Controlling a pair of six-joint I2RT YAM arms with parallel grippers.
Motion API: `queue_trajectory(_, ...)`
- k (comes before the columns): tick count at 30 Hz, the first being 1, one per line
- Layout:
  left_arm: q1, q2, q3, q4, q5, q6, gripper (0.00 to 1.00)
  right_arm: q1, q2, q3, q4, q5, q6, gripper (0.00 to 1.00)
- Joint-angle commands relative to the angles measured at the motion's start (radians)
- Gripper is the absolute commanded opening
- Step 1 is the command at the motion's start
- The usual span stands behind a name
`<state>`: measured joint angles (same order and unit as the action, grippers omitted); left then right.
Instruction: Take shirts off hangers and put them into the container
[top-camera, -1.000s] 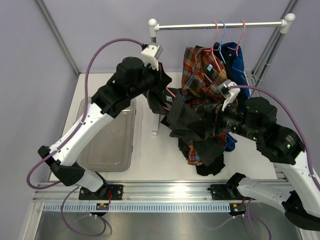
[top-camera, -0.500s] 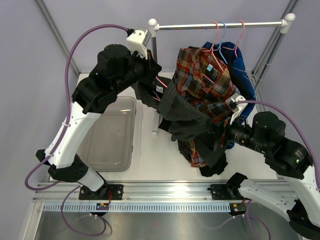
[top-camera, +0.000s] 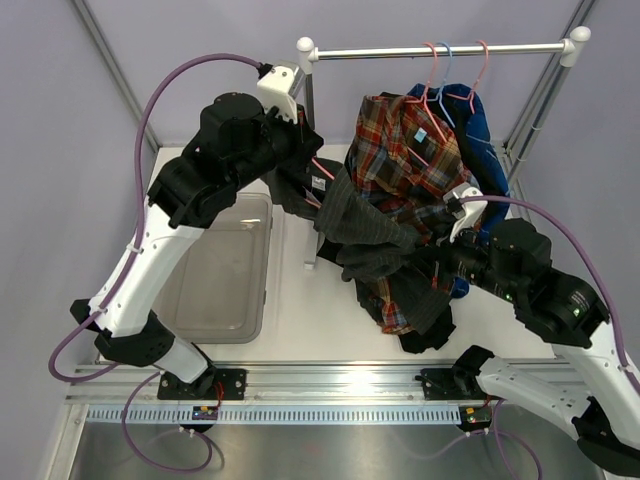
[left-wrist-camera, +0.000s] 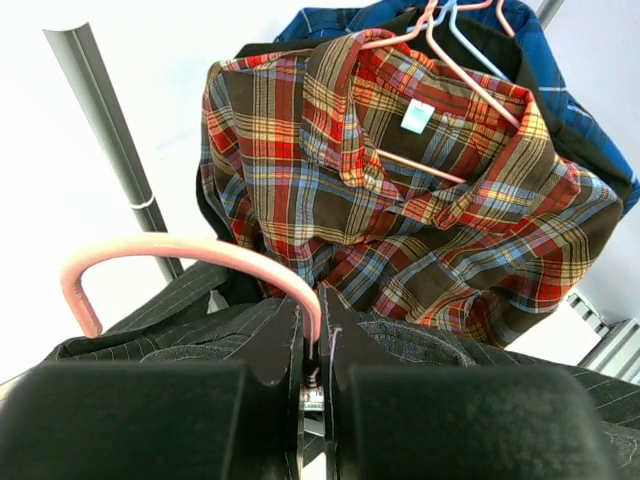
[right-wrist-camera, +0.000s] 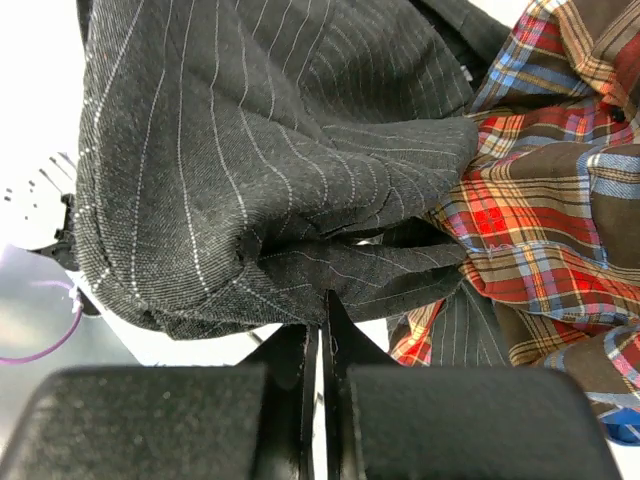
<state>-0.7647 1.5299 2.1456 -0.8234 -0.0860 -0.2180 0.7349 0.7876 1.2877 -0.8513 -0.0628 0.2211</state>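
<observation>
My left gripper (top-camera: 308, 162) is shut on the neck of a pink hanger (left-wrist-camera: 190, 248), held off the rail. A dark pinstriped shirt (top-camera: 365, 228) hangs from that hanger. It stretches right to my right gripper (top-camera: 428, 262), which is shut on a fold of its fabric (right-wrist-camera: 250, 150), the fingertips (right-wrist-camera: 322, 300) pinching the edge. Behind it a red plaid shirt (top-camera: 405, 150) and a blue shirt (top-camera: 487, 130) hang on hangers (top-camera: 437, 75) on the rail. The grey container (top-camera: 215, 275) lies on the table at the left, under my left arm.
The white-and-silver rail (top-camera: 440, 50) spans the back, with its left post (top-camera: 308, 110) close beside my left gripper and its right post (top-camera: 540, 100) at the far right. The held shirt's hem drapes down to the table (top-camera: 300, 320) in front of the stand.
My right gripper has gone from open to shut on the pinstriped fabric. The left arm lifted the hanger up and leftwards, and is still moving slowly.
</observation>
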Motion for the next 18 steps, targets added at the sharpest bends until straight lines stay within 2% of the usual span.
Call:
queue_trajectory(1,0.007,-0.051,-0.012,0.078,-0.014,0.003,0.00,0.000,-0.017,0.007,0.041,0.058,-0.003,0.00)
queue_trajectory(9,0.044,-0.071,-0.050,0.118,-0.237,0.072,0.00,0.000,-0.126,0.070,-0.084,0.139,0.058,0.00)
queue_trajectory(13,0.148,-0.071,-0.029,0.150,-0.250,0.075,0.00,0.000,-0.194,0.094,-0.159,0.149,0.083,0.00)
queue_trajectory(18,0.202,-0.077,0.008,0.164,-0.282,0.094,0.00,0.000,-0.292,0.140,-0.276,0.230,0.127,0.00)
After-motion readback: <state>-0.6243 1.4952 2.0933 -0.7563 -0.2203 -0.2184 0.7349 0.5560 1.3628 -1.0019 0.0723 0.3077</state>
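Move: The dark shirt hangs between the two hands. The left hand has its pink hanger, with the shirt's middle about 12 cm to the right, 8 cm back and 10 cm below. From the right hand, shut on its lower edge, that middle is some 16 cm left, 6 cm ahead and 3 cm up. Counted from the left hand, the plaid shirt hangs about 21 cm right, 15 cm ahead and 15 cm down; the rack's left post stands 5 cm right and 20 cm ahead. Apart from each other, the hands draw the dark shirt out between them. The left, still gripping the hanger, swings left and forward about 8 cm, turning some 15 degrees counter-clockwise. The right keeps its pinch on the cloth and pulls away to the right, back and a little up, roughly 9 cm, turning slightly clockwise. ##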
